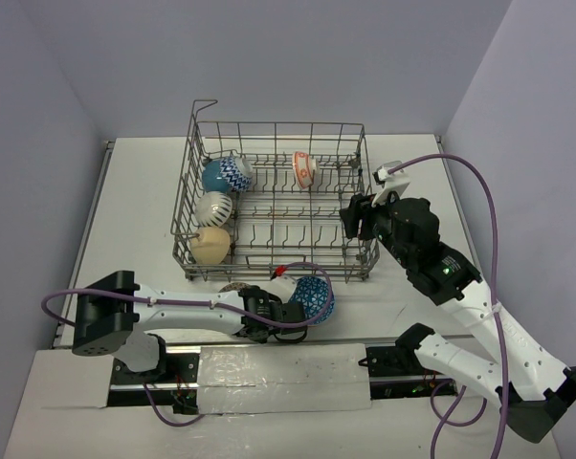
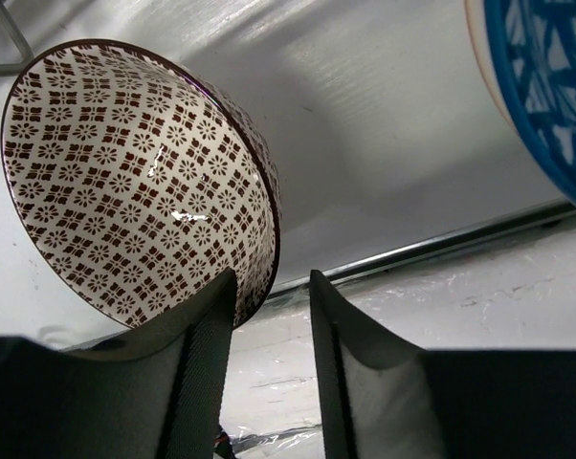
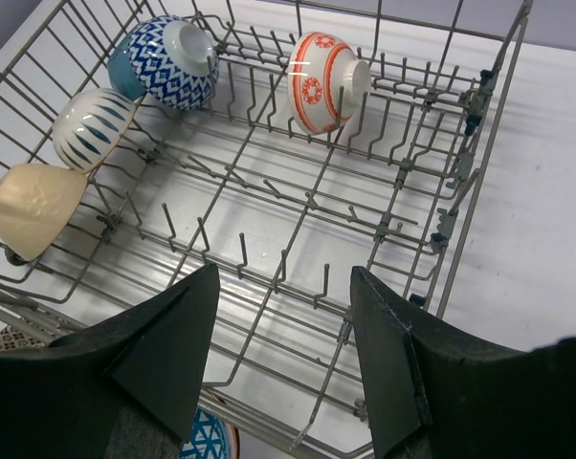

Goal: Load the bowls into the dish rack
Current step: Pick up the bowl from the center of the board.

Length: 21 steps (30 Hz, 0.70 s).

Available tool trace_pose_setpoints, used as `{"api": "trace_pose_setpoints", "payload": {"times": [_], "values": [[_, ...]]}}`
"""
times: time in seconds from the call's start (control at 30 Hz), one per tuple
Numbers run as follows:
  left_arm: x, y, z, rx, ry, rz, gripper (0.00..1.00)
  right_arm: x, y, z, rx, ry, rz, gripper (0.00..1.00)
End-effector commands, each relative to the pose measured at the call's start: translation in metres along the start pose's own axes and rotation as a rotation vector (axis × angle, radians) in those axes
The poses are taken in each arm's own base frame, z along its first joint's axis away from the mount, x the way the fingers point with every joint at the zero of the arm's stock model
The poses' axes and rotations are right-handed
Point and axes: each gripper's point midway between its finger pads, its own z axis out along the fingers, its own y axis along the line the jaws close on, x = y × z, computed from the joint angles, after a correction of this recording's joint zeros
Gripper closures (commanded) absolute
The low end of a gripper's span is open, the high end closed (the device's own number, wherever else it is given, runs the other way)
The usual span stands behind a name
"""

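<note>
The grey wire dish rack [image 1: 278, 124] stands mid-table and holds a blue zigzag bowl [image 1: 229, 174], a white striped bowl [image 1: 214, 207], a cream bowl [image 1: 211, 244] and an orange-and-white bowl [image 1: 303, 168]. In front of the rack a brown-patterned bowl [image 2: 125, 182] stands upright, with a blue-patterned bowl [image 1: 313, 298] to its right. My left gripper [image 2: 274, 277] is open at the brown bowl's rim, its left finger [image 2: 207, 335] overlapping the bowl's inside; nothing is clamped. My right gripper [image 3: 283, 270] hangs open and empty above the rack's [image 3: 474, 191] right side.
A taped strip [image 1: 278, 368] and a metal rail run along the table's near edge, just in front of the left gripper. Grey walls close in the table on the left, back and right. The right arm's purple cable [image 1: 489, 220] loops beside the rack.
</note>
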Motion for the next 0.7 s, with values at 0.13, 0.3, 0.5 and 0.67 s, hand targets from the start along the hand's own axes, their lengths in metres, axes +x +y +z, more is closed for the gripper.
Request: {"api": "trace_pose_setpoints", "payload": {"times": [0.13,0.3,0.5,0.67], "values": [[-0.010,0.002,-0.002,-0.037,-0.038,-0.058,0.68,-0.014,0.000,-0.004,0.008,-0.059,-0.002,0.35],[-0.016,0.004,-0.007,-0.040,-0.056,-0.077,0.78,-0.016,-0.001,-0.006,0.010,-0.064,-0.003,0.35],[-0.021,0.006,-0.012,-0.048,-0.067,-0.082,0.85,-0.016,0.000,-0.007,0.007,-0.066,-0.006,0.36],[-0.030,0.000,-0.023,0.003,-0.086,-0.107,0.98,-0.018,0.000,-0.008,0.007,-0.074,-0.004,0.35]]}}
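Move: The brown-patterned bowl, the one to be picked up, has its right rim already between the left hand's open fingers. Its middle lies about 5 cm left of that hand, 2 cm farther out and 2 cm lower. The blue bowl sits some 9 cm to the hand's right and 2 cm ahead; the dish rack's near side runs roughly 7 cm straight ahead. From the right hand the brown-patterned bowl is about 18 cm left, 15 cm back and 26 cm down. The left fingers close from not quite half open to nearly shut and pinch the brown-patterned bowl's right rim, one finger inside and one outside. Meanwhile the hand dips a touch, then rises about 1 cm and eases just under 1 cm forward, with hardly any wrist turn; the grip tightens at the very end. ##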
